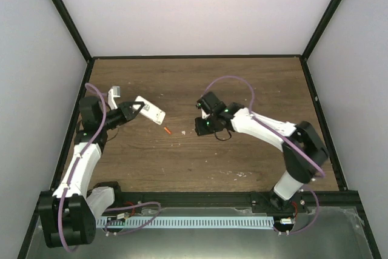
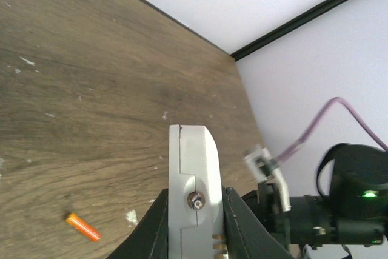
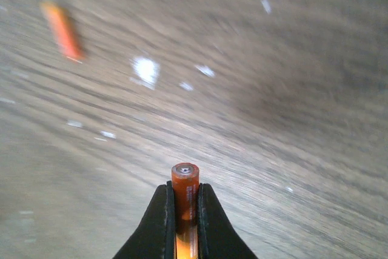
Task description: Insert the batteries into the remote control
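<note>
My left gripper [image 1: 134,111] is shut on the remote control [image 1: 150,111], a small white rectangular body lifted above the table at the left. In the left wrist view the remote control [image 2: 193,168] stands edge-on between the black fingers [image 2: 151,228], its seam and a small round fitting facing the camera. My right gripper [image 3: 185,197] is shut on an orange-red battery [image 3: 185,181] that sticks out past the fingertips. The right gripper [image 1: 200,127] hovers mid-table. A second battery [image 1: 167,130] lies loose on the wood between the two grippers, also visible as the battery [image 2: 83,227] and the battery [image 3: 62,30].
The wooden table [image 1: 242,83] is walled by white panels with black frame bars [image 1: 197,57]. Small white crumbs [image 2: 131,216] lie scattered near the loose battery. The right arm [image 2: 339,210] shows at the right of the left wrist view.
</note>
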Motion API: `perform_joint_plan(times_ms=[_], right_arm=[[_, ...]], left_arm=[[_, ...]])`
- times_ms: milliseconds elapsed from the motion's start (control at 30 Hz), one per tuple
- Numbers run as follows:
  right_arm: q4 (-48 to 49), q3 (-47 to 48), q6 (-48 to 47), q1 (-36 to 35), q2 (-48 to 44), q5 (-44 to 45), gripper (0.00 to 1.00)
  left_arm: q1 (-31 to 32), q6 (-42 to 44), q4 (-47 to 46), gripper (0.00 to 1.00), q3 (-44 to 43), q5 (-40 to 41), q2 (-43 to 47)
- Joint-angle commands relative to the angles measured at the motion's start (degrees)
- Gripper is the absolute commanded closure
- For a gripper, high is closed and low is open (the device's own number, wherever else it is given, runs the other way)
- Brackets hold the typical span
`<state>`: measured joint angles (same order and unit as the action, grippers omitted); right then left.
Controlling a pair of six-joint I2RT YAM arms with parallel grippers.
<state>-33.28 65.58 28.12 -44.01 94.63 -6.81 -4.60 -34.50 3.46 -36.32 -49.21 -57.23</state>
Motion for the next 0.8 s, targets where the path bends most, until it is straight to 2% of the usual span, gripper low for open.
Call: perform_joint_plan(times_ms=[0,300,467,767], right_arm=[[7.4,3.27,1.0,0.24,-8.1,-2.36,0.99],[16.14,3.96,9.3,0.24,-16.47,-6.69,0.99],[22.91,1.07,14.84,0.07,-18.24,-8.47,0.99],[27.45,1.0,14.47,-0.2,-16.83,-8.69,0.99]], left_arm=[[1.0,-15.05,-16.93,1.0,6.51,-0.53,4.74],[3.42,-36.02,-41.71,1.0,15.14,8.68,7.52],[7.65,-36.07,-44.71,1.0,15.49,15.82,8.41],[13.79,-42.17,-50.39,1.0,17.17,23.58,9.42]])
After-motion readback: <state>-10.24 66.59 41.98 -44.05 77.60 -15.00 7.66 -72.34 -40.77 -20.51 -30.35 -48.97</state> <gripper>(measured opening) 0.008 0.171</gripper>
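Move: The remote, still held in the left hand, has its middle about 16 cm left of the right hand, 1 cm farther out and some 13 cm higher. The loose battery lies about 12 cm left, 5 cm ahead and 9 cm below the right hand. From the left hand, the battery pinched in the right fingers is roughly 20 cm right, 3 cm back and 13 cm lower. Right hand lifts its battery some 20 cm, tilting leftward towards the remote, which the left raises 7 cm. ##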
